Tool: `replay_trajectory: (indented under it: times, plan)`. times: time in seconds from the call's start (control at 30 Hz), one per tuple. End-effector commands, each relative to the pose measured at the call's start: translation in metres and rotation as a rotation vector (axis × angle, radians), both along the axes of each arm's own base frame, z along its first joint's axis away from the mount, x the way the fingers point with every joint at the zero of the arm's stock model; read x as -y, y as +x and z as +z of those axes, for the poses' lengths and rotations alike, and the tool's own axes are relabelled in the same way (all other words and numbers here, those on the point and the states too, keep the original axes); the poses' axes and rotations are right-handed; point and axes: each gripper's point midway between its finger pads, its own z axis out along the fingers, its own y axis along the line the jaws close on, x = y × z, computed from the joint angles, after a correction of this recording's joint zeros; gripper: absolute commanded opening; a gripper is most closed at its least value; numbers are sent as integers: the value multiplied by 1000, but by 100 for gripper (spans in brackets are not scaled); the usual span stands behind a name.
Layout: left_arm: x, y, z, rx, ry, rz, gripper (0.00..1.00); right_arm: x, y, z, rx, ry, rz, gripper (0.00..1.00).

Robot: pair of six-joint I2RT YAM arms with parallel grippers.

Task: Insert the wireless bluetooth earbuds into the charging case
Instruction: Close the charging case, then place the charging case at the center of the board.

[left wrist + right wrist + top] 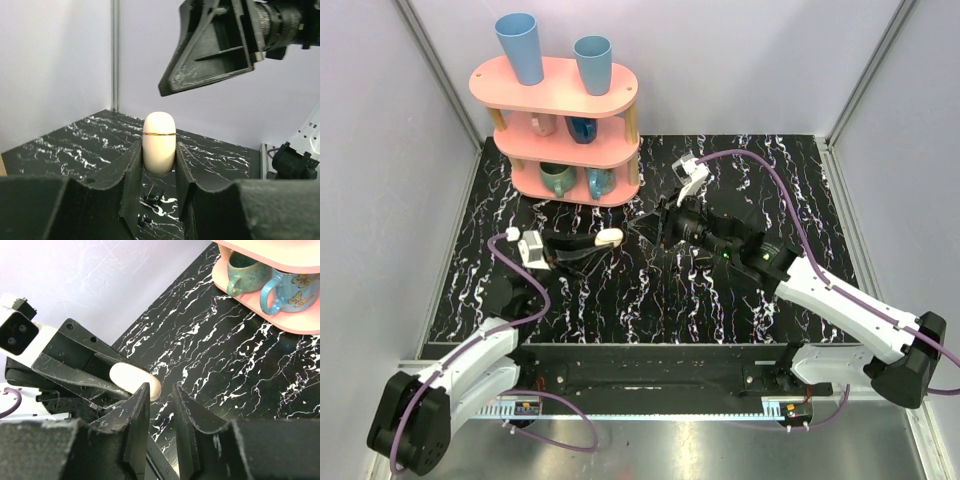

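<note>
The charging case (pixel 159 135) is a cream-white rounded capsule with a thin gold seam, and it is closed. My left gripper (pixel 159 156) is shut on its lower end and holds it above the table; the top view shows the case (pixel 609 237) at the left fingertips. My right gripper (pixel 161 390) stands open with nothing between its fingers, its tips right beside the free end of the case (pixel 131 377). In the top view the right gripper (pixel 642 228) meets it from the right. The earbuds are out of view. Two small dark bits (pixel 151 194) lie on the table below.
A pink three-tier shelf (pixel 565 130) stands at the back left with mugs (pixel 247 267) on its lower tiers and two blue cups (pixel 520 48) on top. Grey walls close the table on three sides. A black rail (pixel 650 375) runs along the near edge.
</note>
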Motion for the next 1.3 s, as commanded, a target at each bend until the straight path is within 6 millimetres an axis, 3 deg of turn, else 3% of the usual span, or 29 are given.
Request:
replay_trajectory:
  times: [0.0,0.27,0.4,0.6,0.97,1.27]
  plan:
    - [-7,27,7,-99,-18,101,0,10,8,1,14,3,-84,33]
    - [-8,68,-27,-414,-41,188,0,21,13,-4,4,5,-150,34]
    - [-14,72,-40,-506,-109,203,0,26,14,-6,3,6,-167,34]
    - [-27,90,-78,-708,-153,290,0,25,13,-7,-2,5,-163,35]
    - [-26,92,-170,-1018,-171,271,0,18,12,-15,-19,-3,-136,35]
    - [-32,101,-211,-1107,-141,340,0,18,12,-15,-19,-3,-135,35]
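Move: My left hand holds the closed charging case at its fingertips. The clear table spot it is going to lies about 10 cm ahead, 3 cm to the left and some 28 cm below. From that hand the black box sits roughly 10 cm ahead, 24 cm right, on the table, and a small black piece about 9 cm ahead and 18 cm right. From my open right hand the case is about 6 cm left, 1 cm back and 3 cm lower. Keeping the charging case pinched, I carry it with my left hand forward about 9 cm while starting to sink, then drop steeply towards the bare table, some 23 cm down in all. The wrist tips over by roughly 70 degrees, so the fingers go from pointing up and right to forward-right and slightly down. My right hand backs off a few centimetres, right and down, then waits, open as before. ##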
